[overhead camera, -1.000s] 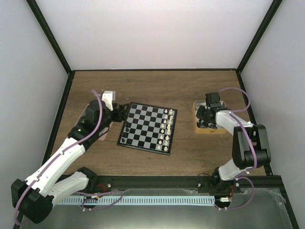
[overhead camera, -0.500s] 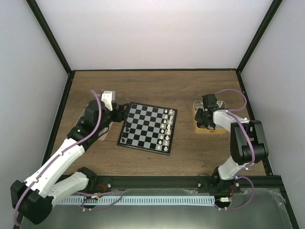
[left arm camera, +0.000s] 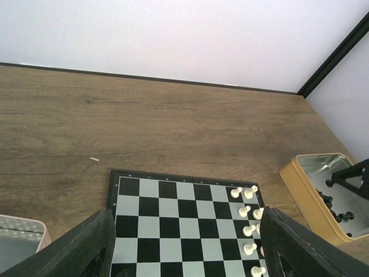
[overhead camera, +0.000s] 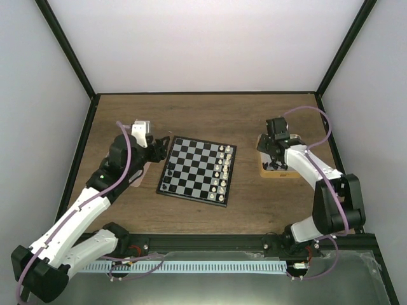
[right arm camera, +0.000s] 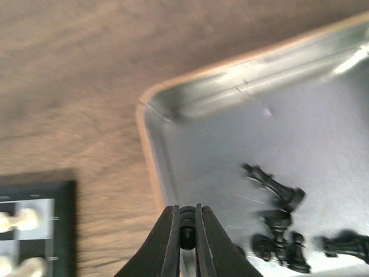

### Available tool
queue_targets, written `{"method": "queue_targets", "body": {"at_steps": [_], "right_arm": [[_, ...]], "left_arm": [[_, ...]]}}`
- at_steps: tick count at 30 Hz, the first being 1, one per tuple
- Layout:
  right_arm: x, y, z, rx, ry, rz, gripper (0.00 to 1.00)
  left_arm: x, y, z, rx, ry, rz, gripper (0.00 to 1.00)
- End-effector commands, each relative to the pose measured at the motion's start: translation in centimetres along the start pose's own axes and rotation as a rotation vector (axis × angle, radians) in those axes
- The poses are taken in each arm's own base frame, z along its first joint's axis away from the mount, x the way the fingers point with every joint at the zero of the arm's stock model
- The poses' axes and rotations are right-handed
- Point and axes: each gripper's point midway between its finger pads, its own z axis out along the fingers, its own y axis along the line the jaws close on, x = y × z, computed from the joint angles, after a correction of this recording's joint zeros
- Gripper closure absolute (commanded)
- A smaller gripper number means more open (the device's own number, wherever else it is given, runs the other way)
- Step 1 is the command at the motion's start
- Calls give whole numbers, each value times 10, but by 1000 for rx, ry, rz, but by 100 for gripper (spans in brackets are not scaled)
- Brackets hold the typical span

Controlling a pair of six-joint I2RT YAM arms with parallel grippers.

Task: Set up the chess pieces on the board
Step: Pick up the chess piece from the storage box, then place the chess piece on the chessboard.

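The board (overhead camera: 191,166) lies mid-table, with white chessmen (overhead camera: 222,168) along its right side and a few black chess pieces (overhead camera: 166,187) at its near left corner. My left gripper (overhead camera: 156,152) hovers open over the board's left edge. In the left wrist view its fingers (left arm camera: 86,242) straddle the board (left arm camera: 173,213) with nothing between them. My right gripper (right arm camera: 187,222) is shut on a small black chess piece (right arm camera: 187,226), just above the tan tray's rim (right arm camera: 151,167). Several black chess pieces (right arm camera: 277,231) lie loose in the tray.
The tan tray (overhead camera: 262,170) sits right of the board, under my right gripper (overhead camera: 275,157). A pink-rimmed clear box (left arm camera: 20,242) stands left of the board, beneath my left arm. Black frame posts and white walls bound the table.
My right gripper has closed on a black chess piece in the tray and risen with it toward the tray's left rim. The left gripper has risen slightly and stays open.
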Motion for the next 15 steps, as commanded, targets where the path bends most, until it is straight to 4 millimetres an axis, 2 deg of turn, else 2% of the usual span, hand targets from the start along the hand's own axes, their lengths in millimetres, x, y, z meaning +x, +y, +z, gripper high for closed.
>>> {"method": "queue_targets", "body": {"at_steps": [1,4,7,10,15], "right_arm": [[-27,39,-34,-99,-84,-30,98],[-22,72,-46,-180,-76,-82,98],[-5,115,-56,-291,-39,-148,98],[22,165,-66,-424,14,-217,98],[81,240,-79,-573,107,-352,98]], "left_arm": [[-11,0,-5,-3,-56,1,29],[-11,5,-7,-21,-67,-7,29],[-14,7,-10,-33,-83,-13,29],[-15,9,-12,-45,-99,-20,29],[-17,11,-17,-50,-118,-23,28]]}}
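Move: The black chess piece is already in the right fingers over the storage box's left rim; the chess board's middle lies about 28 cm left, 9 cm back and 7 cm below. Already set black pieces stand some 40 cm left and 11 cm back, the far-right white piece 14 cm left and level. Loose pieces in the box lie 6 cm right, 4 cm back. From the left hand the board's middle is about 13 cm right, 3 cm back, 24 cm below. Keeping the black piece pinched in its shut fingers, the right hand rises about 5 cm away from the storage box and at the same time speeds into a long sweep to the left of nearly 20 cm, easing back a little late on, until it is above the chess board's far right part by the white pieces. The wrist swings roughly 25 degrees counter-clockwise on the way, while the empty left hand, still open, drifts a couple of centimetres left and up. ##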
